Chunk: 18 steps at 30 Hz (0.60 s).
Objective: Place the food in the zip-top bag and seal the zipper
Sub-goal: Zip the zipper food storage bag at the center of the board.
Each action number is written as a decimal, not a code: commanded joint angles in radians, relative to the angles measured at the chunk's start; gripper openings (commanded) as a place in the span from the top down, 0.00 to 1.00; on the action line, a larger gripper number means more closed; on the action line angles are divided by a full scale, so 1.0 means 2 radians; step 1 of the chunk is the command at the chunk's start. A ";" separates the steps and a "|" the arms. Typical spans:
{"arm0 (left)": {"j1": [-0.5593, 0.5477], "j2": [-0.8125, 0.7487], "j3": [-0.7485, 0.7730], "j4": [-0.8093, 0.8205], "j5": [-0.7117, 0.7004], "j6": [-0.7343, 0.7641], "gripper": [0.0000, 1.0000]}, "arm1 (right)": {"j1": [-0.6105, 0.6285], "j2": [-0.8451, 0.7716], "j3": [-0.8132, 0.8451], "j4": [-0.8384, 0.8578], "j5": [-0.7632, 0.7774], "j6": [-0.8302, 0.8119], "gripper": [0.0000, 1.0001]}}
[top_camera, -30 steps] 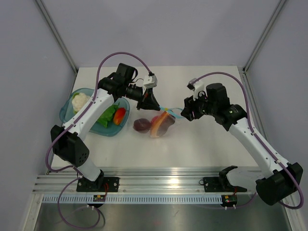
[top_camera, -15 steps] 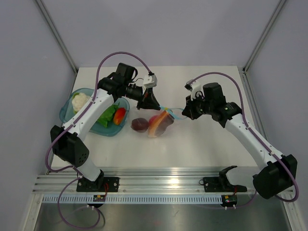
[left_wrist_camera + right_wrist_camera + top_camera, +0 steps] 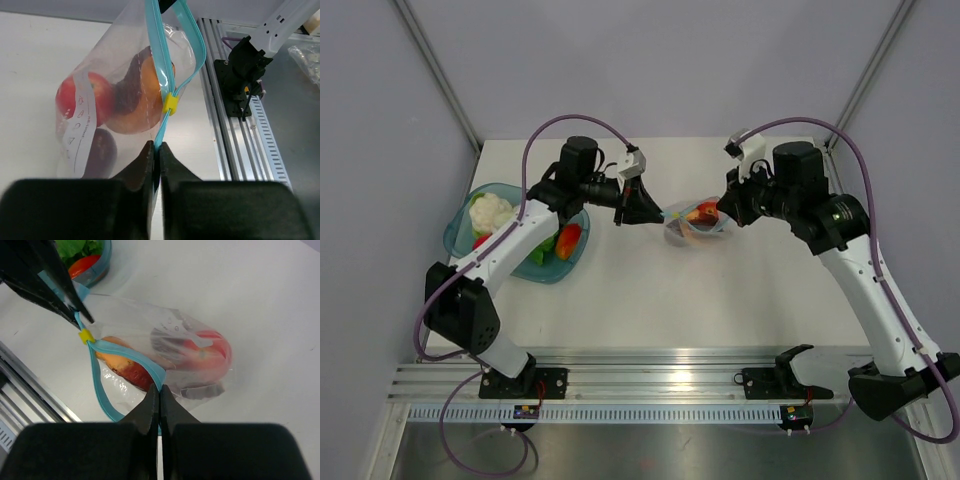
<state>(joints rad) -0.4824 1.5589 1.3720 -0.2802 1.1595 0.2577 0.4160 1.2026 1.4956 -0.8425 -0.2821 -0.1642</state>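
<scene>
The clear zip-top bag [image 3: 697, 222] hangs above the table, stretched between both grippers. Inside it is the food: a red round piece [image 3: 80, 97], an orange one [image 3: 142, 102] and a dark purple one [image 3: 97, 150]. My left gripper [image 3: 157, 146] is shut on one end of the teal zipper [image 3: 161, 75], just below a yellow slider [image 3: 170, 103]. My right gripper [image 3: 160, 389] is shut on the zipper [image 3: 131, 358] at the opposite end. Between slider [image 3: 86, 336] and right gripper the two strips stand apart in a loop. From above, the left gripper [image 3: 661, 213] and right gripper [image 3: 721, 213] face each other.
A teal bowl [image 3: 460, 238] stands at the left with a white cauliflower [image 3: 488, 210], green leaves and a red-orange piece [image 3: 568, 240] in it. An aluminium rail [image 3: 640, 385] with the arm bases runs along the near edge.
The right gripper has shut on the zipper's end. The right arm has lifted its end of the bag with the food higher.
</scene>
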 commanded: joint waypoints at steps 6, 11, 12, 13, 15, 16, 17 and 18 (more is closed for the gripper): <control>-0.004 0.030 0.007 0.103 0.006 -0.084 0.43 | 0.004 0.047 -0.015 -0.022 -0.037 -0.001 1.00; -0.005 0.023 0.017 0.058 -0.007 -0.051 0.43 | 0.012 0.083 0.024 -0.036 -0.037 0.008 1.00; -0.004 0.021 0.020 0.053 -0.010 -0.048 0.43 | 0.013 0.083 0.020 -0.013 -0.037 0.021 1.00; -0.004 0.021 0.020 0.045 -0.016 -0.044 0.43 | 0.013 0.084 0.012 -0.001 -0.044 0.025 1.00; -0.004 0.018 0.020 0.039 -0.020 -0.041 0.43 | 0.014 0.100 0.016 -0.009 -0.046 0.029 1.00; -0.004 0.017 0.025 0.035 -0.026 -0.040 0.44 | 0.014 0.107 0.031 -0.020 -0.053 0.031 1.00; -0.004 0.017 0.030 0.017 -0.026 -0.031 0.44 | 0.014 0.110 0.053 -0.027 -0.062 0.031 1.00; -0.005 0.017 0.033 0.007 -0.028 -0.025 0.44 | 0.015 0.098 0.051 -0.011 -0.087 0.037 1.00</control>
<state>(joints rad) -0.4873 1.6207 1.3792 -0.2199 1.1275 0.1593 0.4347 1.4097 1.5120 -0.9218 -0.3630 -0.1246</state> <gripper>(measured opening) 0.560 0.011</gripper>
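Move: The left hand, shut on the zipper's end, has the yellow slider about 3 cm to its right, level fore and aft, and 1 cm above. The bag's food hangs some 9 cm right of that hand, 4 cm ahead and 8 cm below. The right hand pinches the zipper farther along: from it the slider lies roughly 12 cm left, neither ahead nor back, 4 cm down; the food about 5 cm left, 4 cm ahead, 12 cm below. Left fingers open off the zipper end; the right, still pinching the zipper, sinks some 7 cm, drifting left. ##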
